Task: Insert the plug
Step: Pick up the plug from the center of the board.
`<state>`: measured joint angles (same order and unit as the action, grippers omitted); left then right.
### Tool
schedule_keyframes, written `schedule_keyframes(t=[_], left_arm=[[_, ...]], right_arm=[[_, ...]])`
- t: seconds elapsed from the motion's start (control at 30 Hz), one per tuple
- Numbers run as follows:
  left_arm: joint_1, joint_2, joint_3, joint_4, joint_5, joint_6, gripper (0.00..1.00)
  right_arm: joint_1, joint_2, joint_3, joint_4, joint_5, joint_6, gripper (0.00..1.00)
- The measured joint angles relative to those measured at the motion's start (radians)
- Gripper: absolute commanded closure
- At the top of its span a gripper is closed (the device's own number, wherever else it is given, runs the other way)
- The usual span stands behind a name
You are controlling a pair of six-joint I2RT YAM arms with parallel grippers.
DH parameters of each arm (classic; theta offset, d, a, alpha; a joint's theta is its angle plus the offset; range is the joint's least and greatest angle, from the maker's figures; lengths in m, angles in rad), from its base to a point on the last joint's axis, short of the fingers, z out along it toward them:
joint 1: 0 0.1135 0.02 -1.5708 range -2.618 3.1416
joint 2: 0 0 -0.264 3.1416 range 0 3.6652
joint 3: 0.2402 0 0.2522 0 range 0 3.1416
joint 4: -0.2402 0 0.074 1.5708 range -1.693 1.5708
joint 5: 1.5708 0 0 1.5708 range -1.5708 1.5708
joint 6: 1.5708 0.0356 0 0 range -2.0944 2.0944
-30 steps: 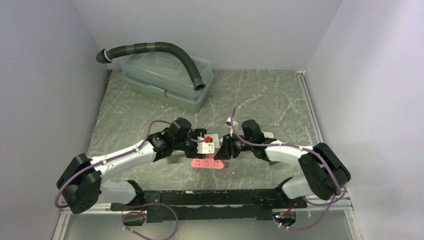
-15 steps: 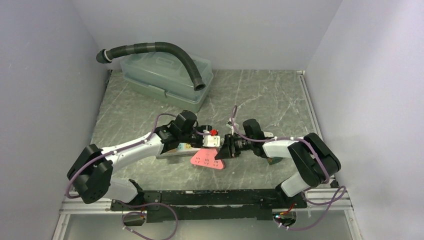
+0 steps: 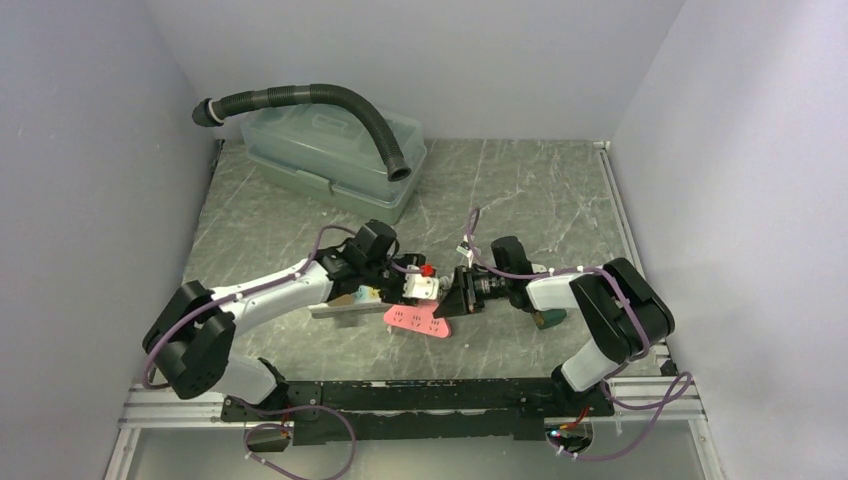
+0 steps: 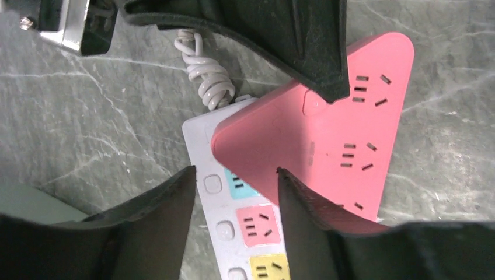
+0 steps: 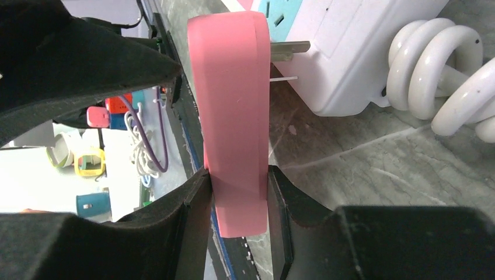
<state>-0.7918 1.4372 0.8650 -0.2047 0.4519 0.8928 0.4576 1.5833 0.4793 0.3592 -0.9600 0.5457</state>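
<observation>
The plug is a pink triangular adapter [image 3: 418,320] [image 4: 344,134] [image 5: 233,116], held over a white power strip [image 3: 421,289] [image 4: 230,233] with coloured sockets. My right gripper [image 3: 448,300] [image 5: 238,172] is shut on the adapter's lower edge. A metal prong [image 5: 289,49] still shows in the gap between the adapter and the strip's blue socket. My left gripper [image 3: 395,290] [image 4: 233,172] straddles the strip from above, its fingers clear of both long sides. The strip's coiled white cord [image 4: 207,76] [image 5: 438,76] lies at its end.
A grey-green lidded box [image 3: 335,150] sits at the back left with a black corrugated hose [image 3: 330,97] arching over it. A small dark object [image 3: 548,318] lies under the right forearm. A black rail [image 3: 420,400] runs along the near edge.
The left arm swung right and forward, and its jaws narrowed above the power strip. The right arm stretched lower toward the strip, keeping its grip on the pink adapter.
</observation>
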Motion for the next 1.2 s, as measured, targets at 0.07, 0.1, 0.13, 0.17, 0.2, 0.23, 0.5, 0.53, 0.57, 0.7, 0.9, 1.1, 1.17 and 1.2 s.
schedule_keyframes(t=[0.07, 0.1, 0.13, 0.17, 0.2, 0.23, 0.5, 0.53, 0.57, 0.7, 0.9, 1.1, 1.17, 1.2], left_arm=[[0.019, -0.024, 0.002, -0.027, 0.018, 0.021, 0.25], [0.031, -0.043, 0.002, -0.043, 0.025, 0.035, 0.22], [0.045, -0.068, -0.002, -0.054, 0.031, 0.049, 0.18], [0.063, -0.101, -0.010, -0.063, 0.039, 0.065, 0.15], [0.081, -0.137, -0.017, -0.073, 0.048, 0.079, 0.12], [0.101, -0.169, -0.020, -0.085, 0.056, 0.090, 0.10], [0.208, -0.232, 0.118, -0.270, 0.167, -0.088, 0.00], [0.216, -0.231, 0.141, -0.288, 0.186, -0.122, 0.00], [0.226, -0.230, 0.164, -0.304, 0.208, -0.161, 0.00], [0.285, -0.192, 0.254, -0.373, 0.320, -0.301, 0.00], [0.366, -0.026, 0.401, -0.559, 0.521, -0.351, 0.00], [0.366, -0.018, 0.382, -0.656, 0.635, -0.355, 0.03], [0.360, -0.018, 0.382, -0.686, 0.676, -0.354, 0.04], [0.357, -0.018, 0.382, -0.702, 0.690, -0.351, 0.04]], right_arm=[[-0.002, 0.000, 0.000, -0.004, -0.004, 0.002, 1.00], [-0.002, -0.001, 0.000, -0.008, -0.007, 0.002, 1.00], [-0.002, -0.003, 0.000, -0.011, -0.009, 0.003, 1.00], [-0.003, -0.006, 0.000, -0.016, -0.008, 0.005, 1.00], [-0.003, -0.013, 0.000, -0.021, -0.005, 0.007, 1.00], [-0.003, -0.020, -0.001, -0.024, 0.000, 0.011, 1.00], [0.010, -0.220, 0.017, -0.193, 0.113, -0.041, 1.00], [0.012, -0.243, 0.029, -0.218, 0.124, -0.052, 1.00], [0.018, -0.269, 0.048, -0.250, 0.135, -0.066, 1.00], [0.043, -0.351, 0.122, -0.328, 0.165, -0.112, 1.00], [0.104, -0.431, 0.225, -0.464, 0.196, -0.182, 1.00], [0.115, -0.497, 0.255, -0.531, 0.205, -0.207, 1.00], [0.116, -0.501, 0.274, -0.548, 0.207, -0.216, 1.00], [0.118, -0.500, 0.286, -0.556, 0.209, -0.222, 1.00]])
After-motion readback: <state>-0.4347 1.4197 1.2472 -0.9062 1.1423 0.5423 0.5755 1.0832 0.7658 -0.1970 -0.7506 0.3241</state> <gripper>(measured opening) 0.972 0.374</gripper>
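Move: The left hand, half open and pointing to its right and down, has the triangular pink plug some 5 cm back, 2 cm right and 5 cm below. The power strip's middle is about 8 cm left, 1 cm back and 8 cm below it, the tan block some 15 cm left and 2 cm back. The right hand already grips the plug's edge, the plug's middle 4 cm to its left, with the strip's cord end about 5 cm ahead, 2 cm left and slightly below. Up and off to its left goes the left hand, rising some 12 cm while its fingers spread from half to fully open, then drawing back about 4 cm and rolling roughly 50 degrees, its top tipping forward. The right hand, after a brief hold, lifts the gripped plug straight up about 14 cm, away from the strip, tipping the prongs forward. ##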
